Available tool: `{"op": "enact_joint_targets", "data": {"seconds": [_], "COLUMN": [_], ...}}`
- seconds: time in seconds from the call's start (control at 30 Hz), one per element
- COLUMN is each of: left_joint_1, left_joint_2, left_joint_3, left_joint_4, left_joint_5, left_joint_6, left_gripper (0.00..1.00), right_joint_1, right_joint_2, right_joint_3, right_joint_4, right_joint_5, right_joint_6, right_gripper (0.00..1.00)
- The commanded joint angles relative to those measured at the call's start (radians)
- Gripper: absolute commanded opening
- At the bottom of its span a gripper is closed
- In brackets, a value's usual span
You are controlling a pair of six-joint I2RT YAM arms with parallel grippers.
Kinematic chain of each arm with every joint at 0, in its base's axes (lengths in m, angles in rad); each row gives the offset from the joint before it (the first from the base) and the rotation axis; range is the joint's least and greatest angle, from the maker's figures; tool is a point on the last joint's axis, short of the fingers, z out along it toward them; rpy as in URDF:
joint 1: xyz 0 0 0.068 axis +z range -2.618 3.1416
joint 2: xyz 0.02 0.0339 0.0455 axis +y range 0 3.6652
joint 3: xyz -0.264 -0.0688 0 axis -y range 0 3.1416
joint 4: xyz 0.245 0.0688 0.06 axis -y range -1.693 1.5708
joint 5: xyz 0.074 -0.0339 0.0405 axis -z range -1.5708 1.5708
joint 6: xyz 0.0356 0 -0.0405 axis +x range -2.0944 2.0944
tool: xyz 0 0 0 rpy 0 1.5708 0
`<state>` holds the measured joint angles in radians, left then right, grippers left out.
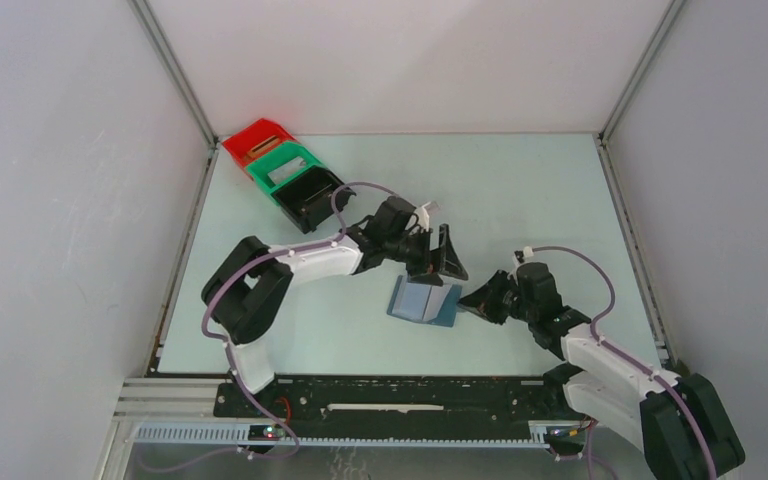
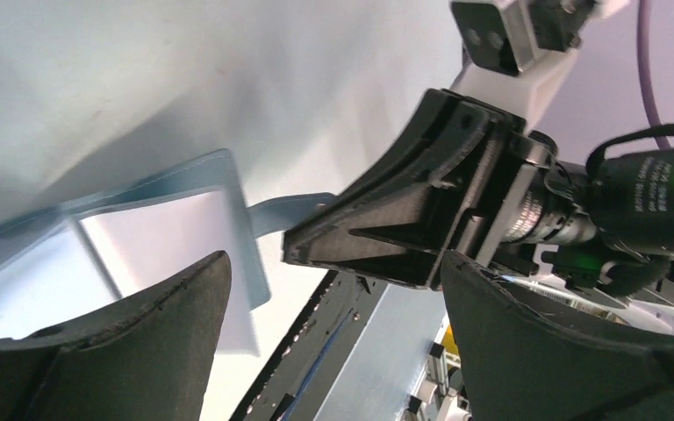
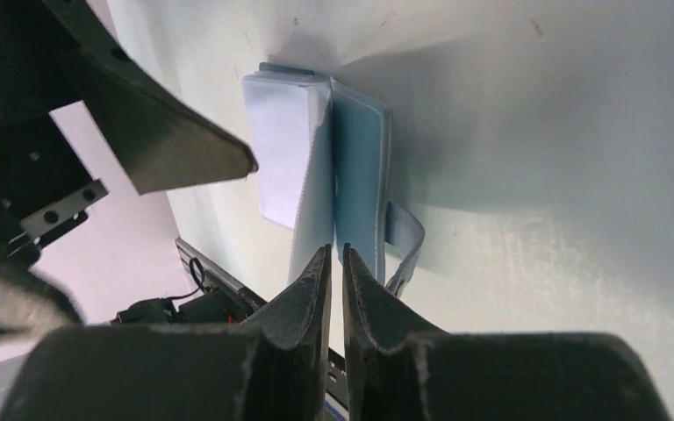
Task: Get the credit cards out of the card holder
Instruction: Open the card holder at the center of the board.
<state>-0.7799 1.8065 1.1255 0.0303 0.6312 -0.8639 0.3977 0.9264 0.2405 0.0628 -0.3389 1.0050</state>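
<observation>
The blue-teal card holder (image 1: 422, 303) lies flat on the table between the two arms. In the right wrist view it shows a pale panel (image 3: 283, 145) beside a teal panel (image 3: 362, 167), with a strap (image 3: 406, 230) hanging off one side. My right gripper (image 3: 337, 253) has its jaws drawn to a thin slit, and the tips hold nothing, just off the holder's right edge by the strap; it reaches in from the right (image 1: 468, 299). My left gripper (image 1: 442, 268) hangs open just above the holder's far edge with nothing between its fingers (image 2: 167, 324). The credit cards are hidden.
Red (image 1: 258, 138), green (image 1: 285, 165) and black (image 1: 310, 192) plastic bins stand in a row at the back left. A black rail (image 1: 390, 392) runs along the table's near edge. White walls close in the table on three sides.
</observation>
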Motion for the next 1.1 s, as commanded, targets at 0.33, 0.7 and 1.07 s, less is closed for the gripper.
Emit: {"op": "enact_joint_targets", "data": {"seconds": [0.33,0.7,1.07], "left_joint_1": [0.094,0.152,0.155], "left_joint_2": [-0.164,-0.262,-0.266], "left_joint_3": [-0.117,-0.172,-0.194], "left_joint_4": [-0.090,-0.222,-0.230], "left_joint_5": [-0.048,-0.139,-0.128], "left_joint_6": [0.053,0.110,0.102], "left_gripper": [0.94,0.94,0.94], "right_joint_1": [0.088,0.201,0.193], "right_joint_2": [0.008,0.172,0.369], "right_joint_3": [0.100,0.229,0.327], "right_joint_4": [0.067,0.077,-0.131], "right_joint_5": [0.034,0.086,0.187], "right_joint_6": [0.024,-0.005,-0.042], "right_gripper": [0.17,0.20,0.17]}}
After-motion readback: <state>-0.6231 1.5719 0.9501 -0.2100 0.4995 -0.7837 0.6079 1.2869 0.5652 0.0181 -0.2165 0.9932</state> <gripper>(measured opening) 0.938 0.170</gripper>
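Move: The open card holder has its middle about 9 cm to the right hand's left, 1 cm ahead and 4 cm below. Its turned page lies roughly 5 cm left, 1 cm ahead and 3 cm down, and the strap is just under the fingertips, about 2 cm ahead and 1 cm left. The open left gripper hangs 6 cm ahead, 5 cm left and 6 cm higher; from it the holder's middle lies some 5 cm back, 4 cm left and 10 cm below. Towards the card holder's pages comes the right hand, nearly shut: it goes left some 7 cm and finally 3 cm forward, arching about 5 cm up over the right cover and turned page, then dipping again. Meanwhile the left hand, wide open, withdraws left about 10 cm, bobbing down, up and down, turning slightly counter-clockwise. No new grip can be seen. ##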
